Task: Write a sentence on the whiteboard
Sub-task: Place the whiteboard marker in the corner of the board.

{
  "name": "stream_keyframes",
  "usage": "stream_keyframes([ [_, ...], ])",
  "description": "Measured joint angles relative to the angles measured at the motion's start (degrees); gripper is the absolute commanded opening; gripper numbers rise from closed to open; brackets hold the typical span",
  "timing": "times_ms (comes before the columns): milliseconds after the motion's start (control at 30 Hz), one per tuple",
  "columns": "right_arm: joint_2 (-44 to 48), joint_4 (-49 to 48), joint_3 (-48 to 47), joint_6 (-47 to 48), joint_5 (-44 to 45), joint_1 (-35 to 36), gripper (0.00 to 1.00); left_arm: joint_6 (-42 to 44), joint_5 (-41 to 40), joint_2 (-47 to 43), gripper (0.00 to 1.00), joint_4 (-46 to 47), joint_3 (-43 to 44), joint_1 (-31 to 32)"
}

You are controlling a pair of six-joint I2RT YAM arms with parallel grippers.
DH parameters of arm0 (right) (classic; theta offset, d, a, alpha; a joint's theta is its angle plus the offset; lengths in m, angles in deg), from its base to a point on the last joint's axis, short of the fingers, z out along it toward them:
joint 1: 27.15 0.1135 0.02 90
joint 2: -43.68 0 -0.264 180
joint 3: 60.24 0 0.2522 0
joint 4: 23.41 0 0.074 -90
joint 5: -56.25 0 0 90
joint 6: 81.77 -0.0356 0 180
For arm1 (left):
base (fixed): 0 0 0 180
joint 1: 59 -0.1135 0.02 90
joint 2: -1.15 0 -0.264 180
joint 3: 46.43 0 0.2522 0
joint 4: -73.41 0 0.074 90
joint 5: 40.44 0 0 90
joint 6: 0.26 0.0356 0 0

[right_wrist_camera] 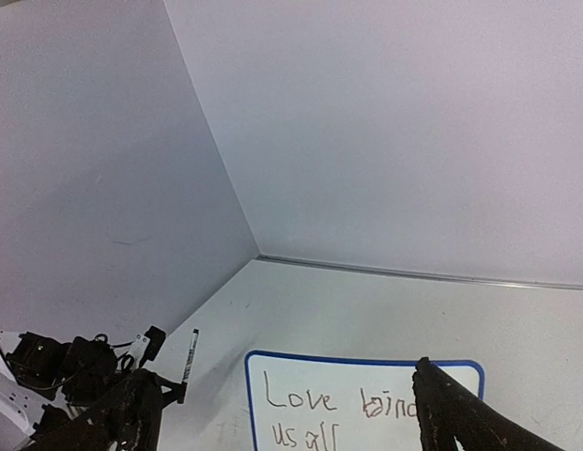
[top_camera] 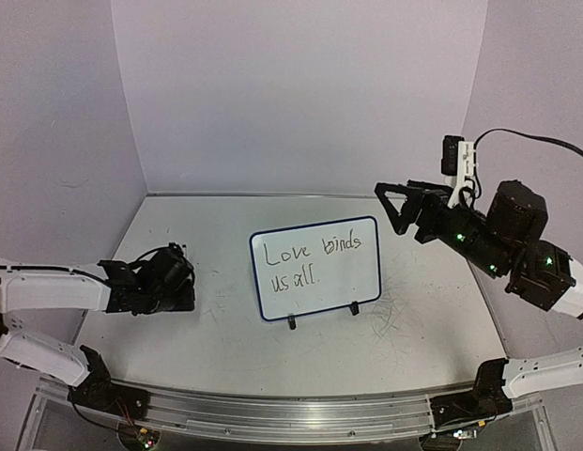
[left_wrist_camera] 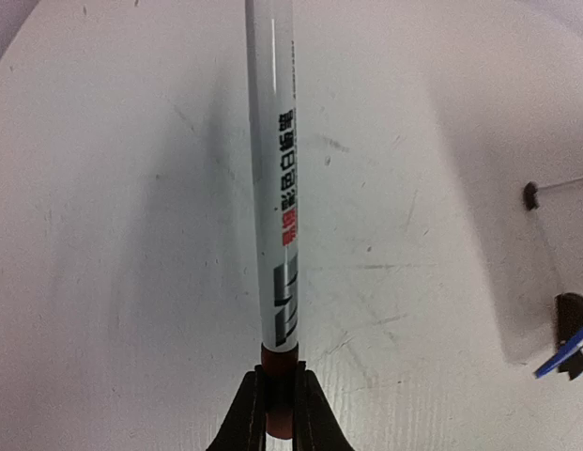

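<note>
The whiteboard [top_camera: 314, 287] stands on its two black feet at the table's middle, blue-rimmed. The sentence [top_camera: 307, 254] reads "Love binds us all." in two lines. Left of the board, my left gripper [top_camera: 178, 282] is shut on a white marker [left_wrist_camera: 277, 188], gripping its reddish end, with the barrel pointing away over the table. The board's blue corner [left_wrist_camera: 565, 361] shows at the left wrist view's right edge. My right gripper [top_camera: 404, 202] hangs open in the air off the board's upper right corner, empty. In the right wrist view its fingers [right_wrist_camera: 451, 418] frame the whiteboard [right_wrist_camera: 357, 361] and the marker [right_wrist_camera: 190, 355].
The scuffed white table [top_camera: 178, 225] is closed in by pale walls at the back and sides. A metal rail [top_camera: 291, 409] with both arm bases runs along the near edge. A cabled camera block [top_camera: 457, 160] sits above the right wrist.
</note>
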Motion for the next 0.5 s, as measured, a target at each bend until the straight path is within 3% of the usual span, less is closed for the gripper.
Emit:
stream_keyframes([
  [167, 1.2, 3.4, 1.4, 1.5, 3.5, 0.0, 0.94, -2.7, 3.1, 12.5, 0.00, -0.3, 0.2, -0.2],
  [333, 3.3, 4.6, 2.0, 2.1, 5.0, 0.0, 0.94, -3.7, 3.8, 14.6, 0.38, -0.4, 0.6, -0.2],
  [500, 5.2, 5.4, 2.0, 2.9, 6.4, 0.0, 0.98, -3.6, 3.6, 10.8, 0.53, -1.6, 1.2, -0.2],
])
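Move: Under the left hand, which holds the capped end of the nearly upright marker, the bare table spot for the marker lies about 8 cm below and 1 cm back. The whiteboard's middle is some 30 cm to its right and 13 cm farther out; the board's left clip is about 25 cm right and 1 cm back, both at table height. From the raised right hand, that spot is roughly 36 cm left, 3 cm forward and 40 cm down. Lowering quickly by about 7 cm, the left hand brings the marker down to the bare table left of the whiteboard, its fingers tipping some 10 degrees further down. There it opens to nearly half, letting go of the capped end, and starts to lift about 1 cm. The right hand, empty and open, eases about 3 cm to the right and slightly down. ##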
